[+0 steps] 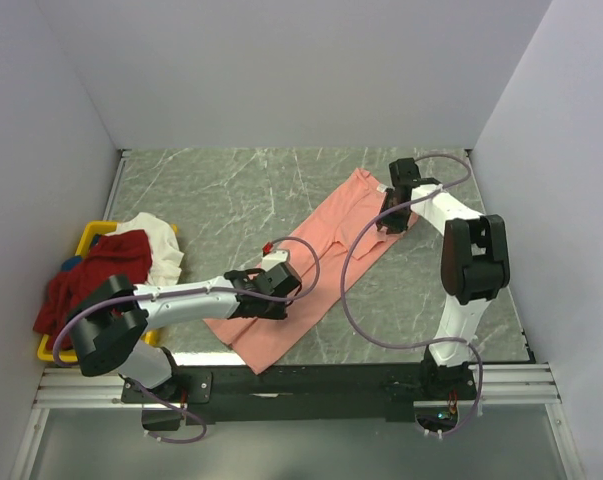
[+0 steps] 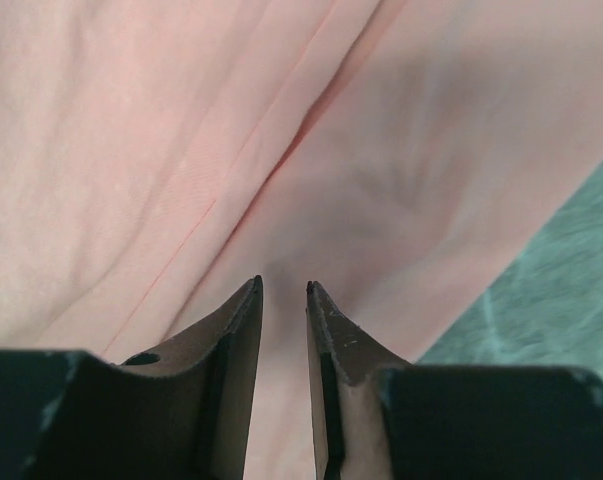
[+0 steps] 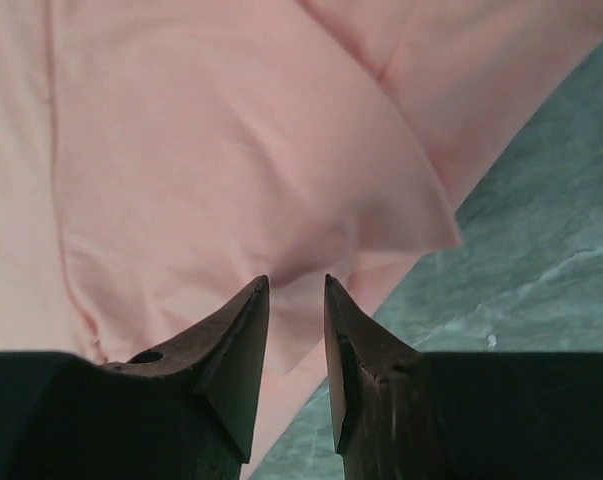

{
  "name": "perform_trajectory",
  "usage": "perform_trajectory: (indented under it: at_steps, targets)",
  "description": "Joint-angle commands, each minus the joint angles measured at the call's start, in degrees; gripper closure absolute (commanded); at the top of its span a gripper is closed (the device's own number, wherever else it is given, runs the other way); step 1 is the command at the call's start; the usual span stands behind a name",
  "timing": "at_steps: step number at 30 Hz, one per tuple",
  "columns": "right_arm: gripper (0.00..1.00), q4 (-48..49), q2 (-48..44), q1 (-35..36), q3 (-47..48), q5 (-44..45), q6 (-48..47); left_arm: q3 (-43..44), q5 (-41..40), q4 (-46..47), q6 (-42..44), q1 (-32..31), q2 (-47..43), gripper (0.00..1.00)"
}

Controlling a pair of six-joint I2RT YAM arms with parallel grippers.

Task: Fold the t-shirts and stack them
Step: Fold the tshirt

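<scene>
The salmon-pink t-shirt [image 1: 326,245] lies spread as a long diagonal strip from the table's front middle to the back right. My left gripper [image 1: 276,292] hovers low over its near half; in the left wrist view the gripper [image 2: 283,288] stands narrowly open above a lengthwise fold [image 2: 281,150], with nothing between the fingers. My right gripper [image 1: 391,222] is over the shirt's far right edge; in the right wrist view it [image 3: 296,282] is narrowly open just above a folded flap [image 3: 381,190]. A dark red t-shirt [image 1: 89,282] and a white t-shirt [image 1: 159,245] lie heaped at the left.
A yellow bin [image 1: 89,236] sits at the left wall under the heaped shirts. Dark green marble table [image 1: 221,190] shows behind and to the right of the pink shirt. White walls close in the left, back and right sides.
</scene>
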Motion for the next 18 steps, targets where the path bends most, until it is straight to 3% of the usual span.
perform_trajectory:
  at_steps: [1, 10, 18]
  targets:
    - [0.64, 2.32, 1.02, -1.44, 0.73, 3.63, -0.96, -2.13, 0.97, 0.03, 2.14, -0.67, -1.7, 0.7]
    - [0.65, -2.43, 10.68, -1.88, 8.9, 5.83, -2.9, -1.52, 4.58, 2.92, 1.35, -3.22, 3.75, 0.71]
    - [0.65, -9.54, 20.44, -2.58, 24.53, 5.57, -4.57, 4.28, 9.58, 6.62, 0.91, -3.83, 11.48, 0.72]
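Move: Under the right hand, some 3 cm below it, lies the folded t-shirt's far part; the pressing spot is about 1 cm ahead and 2 cm to the right, with the sleeve corner roughly 3 cm ahead and 6 cm right. The left hand hangs over the near part, its pressing spot 2 cm below and 2 cm back, level sideways. From this left hand, the near end's middle is about 9 cm back and 11 cm left, at cloth height. Sinking about 3 cm and drifting slightly right, the right hand sets its part-open fingertips on the t-shirt's far part, then pushes it some 5 cm forward. The left hand eases down and back about 2 cm onto the near part and then drags it roughly 4 cm to the right, its finger gap unchanged. ##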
